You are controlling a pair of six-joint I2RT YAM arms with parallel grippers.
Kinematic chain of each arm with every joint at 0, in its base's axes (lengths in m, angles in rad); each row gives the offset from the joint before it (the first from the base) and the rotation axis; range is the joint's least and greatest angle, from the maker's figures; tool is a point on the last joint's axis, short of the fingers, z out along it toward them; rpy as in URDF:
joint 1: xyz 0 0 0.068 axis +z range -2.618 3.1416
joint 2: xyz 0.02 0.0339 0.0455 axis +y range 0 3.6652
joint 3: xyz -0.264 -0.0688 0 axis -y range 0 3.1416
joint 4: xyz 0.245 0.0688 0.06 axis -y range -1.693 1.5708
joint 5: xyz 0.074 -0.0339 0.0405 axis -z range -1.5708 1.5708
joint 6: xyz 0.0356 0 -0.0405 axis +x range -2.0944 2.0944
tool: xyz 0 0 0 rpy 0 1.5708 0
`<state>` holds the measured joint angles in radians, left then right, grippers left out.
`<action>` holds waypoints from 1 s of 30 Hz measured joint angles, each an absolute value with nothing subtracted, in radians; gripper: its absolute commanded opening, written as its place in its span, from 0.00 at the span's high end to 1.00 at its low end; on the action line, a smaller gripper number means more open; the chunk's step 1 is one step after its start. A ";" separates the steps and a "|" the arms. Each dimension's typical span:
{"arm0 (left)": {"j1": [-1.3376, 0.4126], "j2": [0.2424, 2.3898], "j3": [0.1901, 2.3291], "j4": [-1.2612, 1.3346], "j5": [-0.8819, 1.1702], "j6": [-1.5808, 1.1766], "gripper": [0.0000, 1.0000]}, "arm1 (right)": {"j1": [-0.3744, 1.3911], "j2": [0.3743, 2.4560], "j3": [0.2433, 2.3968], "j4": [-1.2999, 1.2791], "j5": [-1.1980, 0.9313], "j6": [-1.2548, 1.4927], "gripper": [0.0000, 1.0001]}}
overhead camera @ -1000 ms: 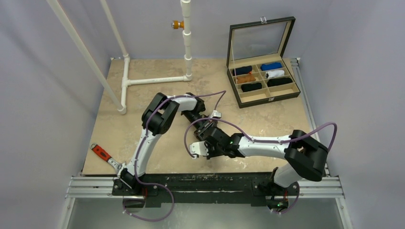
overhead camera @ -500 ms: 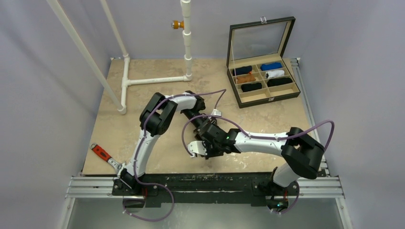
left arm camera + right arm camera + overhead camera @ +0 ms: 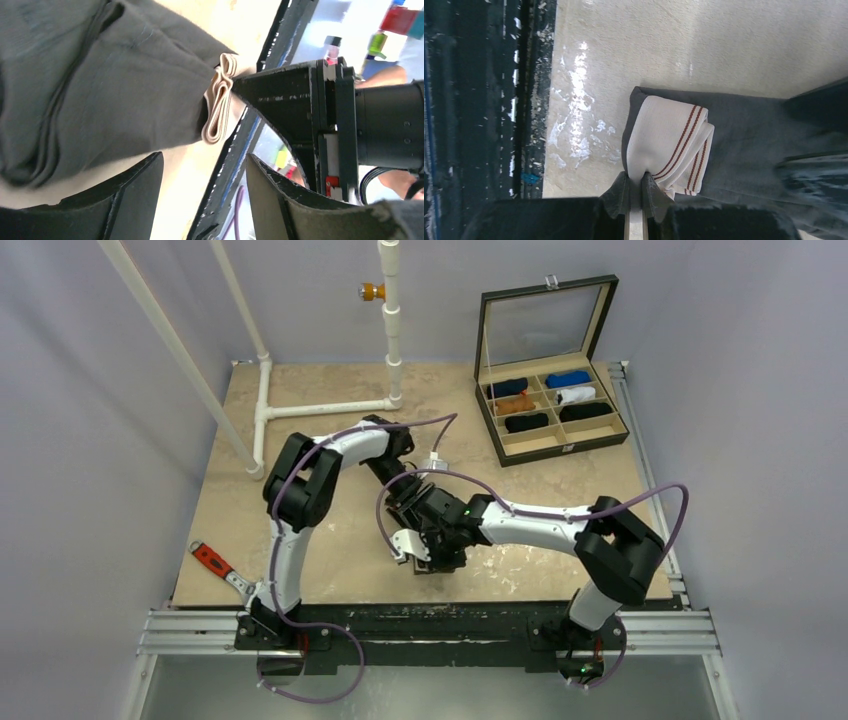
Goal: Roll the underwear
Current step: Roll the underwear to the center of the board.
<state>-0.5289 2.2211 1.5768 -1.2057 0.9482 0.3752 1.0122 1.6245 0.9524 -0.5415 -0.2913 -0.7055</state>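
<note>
The underwear (image 3: 754, 140) is dark grey fabric lying on the table near its front edge. Its pale waistband (image 3: 671, 142) has thin red stripes and is folded over. My right gripper (image 3: 635, 182) is shut on the waistband's fold. In the left wrist view the grey fabric (image 3: 115, 85) fills the upper left, with the folded waistband (image 3: 220, 100) at its end. My left gripper (image 3: 205, 200) is open just beside the fabric and holds nothing. In the top view both grippers, left (image 3: 408, 495) and right (image 3: 425, 558), meet over the garment and hide most of it.
An open compartment box (image 3: 565, 448) holding several coloured rolls stands at the back right. A white pipe frame (image 3: 300, 408) lies at the back left. A red-handled tool (image 3: 212, 560) lies at the front left. The black rail (image 3: 420, 615) runs along the table's front edge.
My left arm's elbow has swung to the left and its gripper has drawn back a little. My right gripper has shifted slightly toward the front edge, still holding the waistband.
</note>
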 measured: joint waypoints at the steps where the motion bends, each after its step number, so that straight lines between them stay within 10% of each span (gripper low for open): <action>1: -0.521 2.199 1.570 -1.205 0.928 0.380 0.39 | 1.007 1.633 0.965 -0.559 -0.309 -0.706 1.00; 30: -0.221 1.130 0.866 -0.791 0.417 0.407 0.38 | 0.715 2.282 1.633 -1.362 -0.833 -1.016 1.00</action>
<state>-0.2214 1.1301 0.8661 -0.7910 0.4168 0.4072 0.7155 2.2822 1.6329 -1.3621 -0.8330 -1.0157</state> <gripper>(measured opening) 0.615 0.041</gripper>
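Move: The folded underwear runs out over the table as a strip, its waistband at the near end. The strip's middle lies about 4 cm to the right of the open left hand, 1 cm ahead and 4 below, with the waistband roughly 7 cm back from that hand and 4 to its right. From the right hand, already pinching the waistband's right part, the strip's middle is about 8 cm ahead and 2 to the left; the waistband's middle is 3 cm left, 1 ahead. Keep the right fingers shut on the waistband and roll the wrist over forward almost on the spot, some 45 degrees, so the fingertips swing back towards the base; let the hand ease slightly back, then forward towards the strip's middle. Meanwhile sweep the left gripper, still open, about 17 cm left away from the underwear, forward a little at first, then rising and drawing back as its wrist tilts up. ##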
